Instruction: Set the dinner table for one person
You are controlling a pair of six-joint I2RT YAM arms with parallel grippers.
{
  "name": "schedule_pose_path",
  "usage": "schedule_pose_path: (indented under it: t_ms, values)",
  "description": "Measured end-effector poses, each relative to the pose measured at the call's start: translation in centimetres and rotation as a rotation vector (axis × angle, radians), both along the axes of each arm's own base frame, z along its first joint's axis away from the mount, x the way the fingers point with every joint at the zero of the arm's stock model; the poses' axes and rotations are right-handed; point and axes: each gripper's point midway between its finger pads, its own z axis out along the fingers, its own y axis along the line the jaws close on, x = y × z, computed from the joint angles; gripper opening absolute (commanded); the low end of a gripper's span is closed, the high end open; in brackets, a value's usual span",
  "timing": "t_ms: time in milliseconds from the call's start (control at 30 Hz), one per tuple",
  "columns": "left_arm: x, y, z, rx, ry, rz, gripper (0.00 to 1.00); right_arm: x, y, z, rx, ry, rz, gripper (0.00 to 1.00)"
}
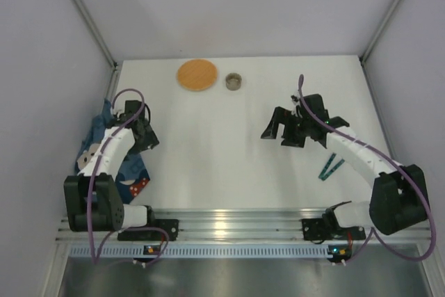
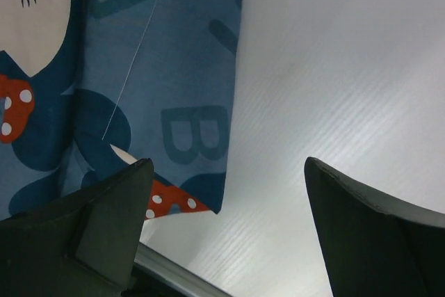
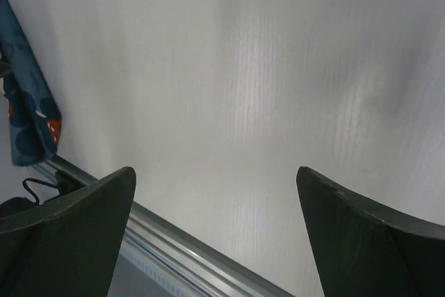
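The dinner table (image 1: 222,158) is a plain white top edged by aluminium rails. A dark blue printed cloth mat (image 1: 132,172) lies crumpled at its left edge. My left gripper (image 1: 146,140) hovers at the mat's right edge, open with nothing between its fingers. In the left wrist view the mat (image 2: 160,67) fills the left side and its corner ends between the jaws of my left gripper (image 2: 228,165). Right of centre, my right gripper (image 1: 277,135) hangs open and empty over bare table (image 3: 243,67), its jaws (image 3: 214,170) standing wide.
A round wooden plate (image 1: 197,75) and a small grey cup (image 1: 234,81) stand at the back of the table. Green-handled utensils (image 1: 330,168) lie beside the right arm. The aluminium rail (image 1: 222,224) runs along the near edge. Grey walls close in both sides.
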Motion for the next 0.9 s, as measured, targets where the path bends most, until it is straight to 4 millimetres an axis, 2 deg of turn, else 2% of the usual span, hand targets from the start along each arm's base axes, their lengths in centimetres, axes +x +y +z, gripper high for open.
schedule_pose_path:
  t_ms: [133,200,267,300,400,467,567,667,767,833,900]
  values:
    - [0.5,1.9,-3.0,-0.036,0.027,0.066,0.91,-1.8,-0.5,1.6,0.004,-0.034,0.012,1.00]
    - [0.6,2.6,-4.7,-0.058,0.049,0.083,0.85,-2.6,-0.9,2.0,-0.006,-0.039,0.019,1.00]
    - [0.7,2.8,-6.1,-0.077,0.074,0.086,0.72,-3.1,-1.2,1.8,-0.025,-0.032,0.030,1.00]
    - [0.9,2.9,-6.8,-0.090,0.085,0.085,0.56,-3.3,-1.4,1.7,-0.035,-0.027,0.034,1.00]
    - [2.2,2.6,-7.5,-0.126,0.071,0.079,0.41,-4.0,-1.9,0.7,-0.069,-0.001,0.044,1.00]
    - [2.8,2.5,-7.6,-0.146,0.061,0.074,0.35,-4.3,-2.2,0.0,-0.089,0.020,0.052,1.00]
    - [3.6,2.5,-7.7,-0.160,0.048,0.072,0.00,-4.4,-2.4,-0.9,-0.115,0.041,0.066,1.00]
    - [4.7,2.7,-7.6,-0.166,0.049,0.063,0.00,-4.5,-2.8,-1.5,-0.147,0.066,0.084,1.00]
    - [5.8,2.1,-7.4,-0.190,0.035,0.045,0.00,-4.2,-3.3,-1.1,-0.168,0.060,0.092,1.00]
    - [6.3,1.3,-7.3,-0.192,0.031,0.019,0.00,-3.7,-3.8,-0.5,-0.178,0.042,0.084,1.00]
    - [6.8,-0.6,-7.1,-0.187,0.031,-0.034,0.00,-3.2,-4.7,0.2,-0.189,0.018,0.060,1.00]
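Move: The near stretch of the blue cloth mat's right edge lies just under my open left hand, about 3 cm ahead, 3 cm left and 8 cm below; the mat's middle is some 14 cm left and 1 cm ahead. Its red-spotted corner sits about 8 cm back, 1 cm left. The wooden plate is roughly 33 cm ahead and 13 cm right. From my right hand, the edge lies about 50 cm left, nearly level fore and aft, 10 cm below. I sink my left hand some 7.5 cm and slightly left to the mat's right edge, shut the fingers on it while already sliding forward, then draw the pinched edge on forward and lastly swing right, about 7 cm forward in all. My empty right hand stays open, easing back and to the right. ##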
